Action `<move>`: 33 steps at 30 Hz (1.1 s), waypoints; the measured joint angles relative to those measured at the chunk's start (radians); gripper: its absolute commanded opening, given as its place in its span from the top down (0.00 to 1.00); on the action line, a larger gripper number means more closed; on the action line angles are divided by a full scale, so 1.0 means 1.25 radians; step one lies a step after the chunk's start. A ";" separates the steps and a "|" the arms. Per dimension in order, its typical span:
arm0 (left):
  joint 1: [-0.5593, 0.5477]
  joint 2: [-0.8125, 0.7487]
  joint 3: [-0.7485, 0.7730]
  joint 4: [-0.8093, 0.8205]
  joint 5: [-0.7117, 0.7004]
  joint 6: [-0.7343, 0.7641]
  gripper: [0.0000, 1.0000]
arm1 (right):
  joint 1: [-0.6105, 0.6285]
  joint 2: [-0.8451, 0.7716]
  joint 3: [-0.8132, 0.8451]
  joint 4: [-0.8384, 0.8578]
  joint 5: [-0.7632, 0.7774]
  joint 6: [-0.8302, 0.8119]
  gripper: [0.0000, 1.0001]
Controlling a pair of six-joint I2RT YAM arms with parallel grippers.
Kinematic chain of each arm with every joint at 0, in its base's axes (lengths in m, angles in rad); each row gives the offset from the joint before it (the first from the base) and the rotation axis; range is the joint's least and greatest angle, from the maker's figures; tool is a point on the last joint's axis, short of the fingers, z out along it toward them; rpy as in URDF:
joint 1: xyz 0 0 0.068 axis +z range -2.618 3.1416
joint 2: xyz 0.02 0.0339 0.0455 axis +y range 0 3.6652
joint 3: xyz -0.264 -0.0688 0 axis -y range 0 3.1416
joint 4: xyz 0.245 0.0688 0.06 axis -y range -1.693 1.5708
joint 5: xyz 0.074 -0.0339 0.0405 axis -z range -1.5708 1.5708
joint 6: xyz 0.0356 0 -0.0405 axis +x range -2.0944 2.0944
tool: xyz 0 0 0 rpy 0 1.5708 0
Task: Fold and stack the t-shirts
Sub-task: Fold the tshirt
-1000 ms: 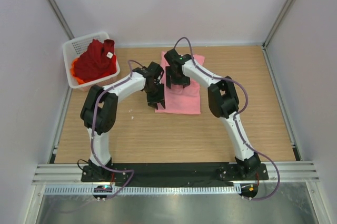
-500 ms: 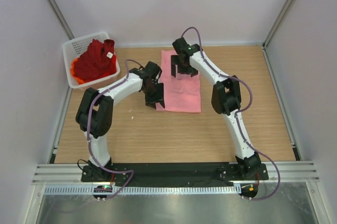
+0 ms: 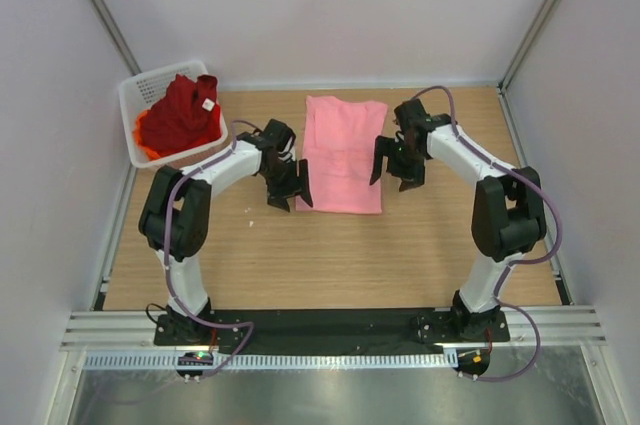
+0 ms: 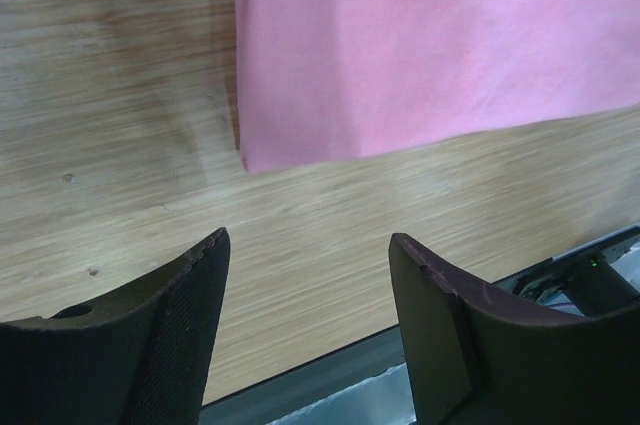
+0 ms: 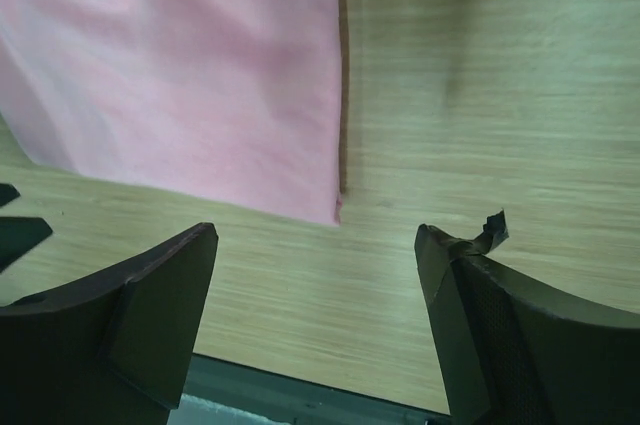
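A light pink t-shirt (image 3: 343,153) lies folded in a flat rectangle on the wooden table; its near left corner (image 4: 400,55) shows in the left wrist view, its near right corner (image 5: 180,75) in the right wrist view. A dark red t-shirt (image 3: 183,113) with a small white tag is heaped in the basket over an orange t-shirt (image 3: 143,137). My left gripper (image 3: 284,188) hangs open beside the pink shirt's left edge (image 4: 308,243), holding nothing. My right gripper (image 3: 392,167) hangs open just off its right edge (image 5: 315,235), also holding nothing.
A white mesh basket (image 3: 140,93) stands at the back left corner against the wall. Grey walls close in the table on three sides. Bare wood (image 3: 330,255) stretches between the pink shirt and the arm bases.
Both grippers let go of the pink shirt and drew off sideways: the right from above its far end to its right edge, the left slightly leftward while opening wider. The shirt lies flatter.
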 measured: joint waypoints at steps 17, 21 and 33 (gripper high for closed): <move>0.027 0.000 -0.090 0.081 0.038 -0.081 0.38 | -0.039 -0.077 -0.328 0.219 -0.157 0.123 0.28; 0.029 0.000 -0.094 0.088 0.038 -0.090 0.38 | -0.054 -0.078 -0.350 0.255 -0.176 0.146 0.30; 0.041 -0.051 -0.139 0.099 0.025 -0.096 0.37 | -0.063 -0.047 -0.367 0.315 -0.210 0.205 0.51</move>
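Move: At the folded t-shirt's near edge lie both hands' goals. The right hand's near-right corner is some 5 cm back, 2 cm left and 8 cm below it; the t-shirt's middle lies about 5 cm ahead and 10 cm left. The left hand's near-left corner is about 1 cm ahead, straight below by roughly 5 cm; from that hand the near-right corner is level and about 17 cm right, the laundry basket about 20 cm ahead and 25 cm left. Dropping quickly about 6 cm while drawing back as far, the right hand comes down at the t-shirt's near-right corner, then eases a little forward and lower. It tilts its fingertips left, turns clockwise, and half closes around the corner without shutting. The left hand, still open, sinks nearly 3 cm by its corner, edges left and rises slightly. ##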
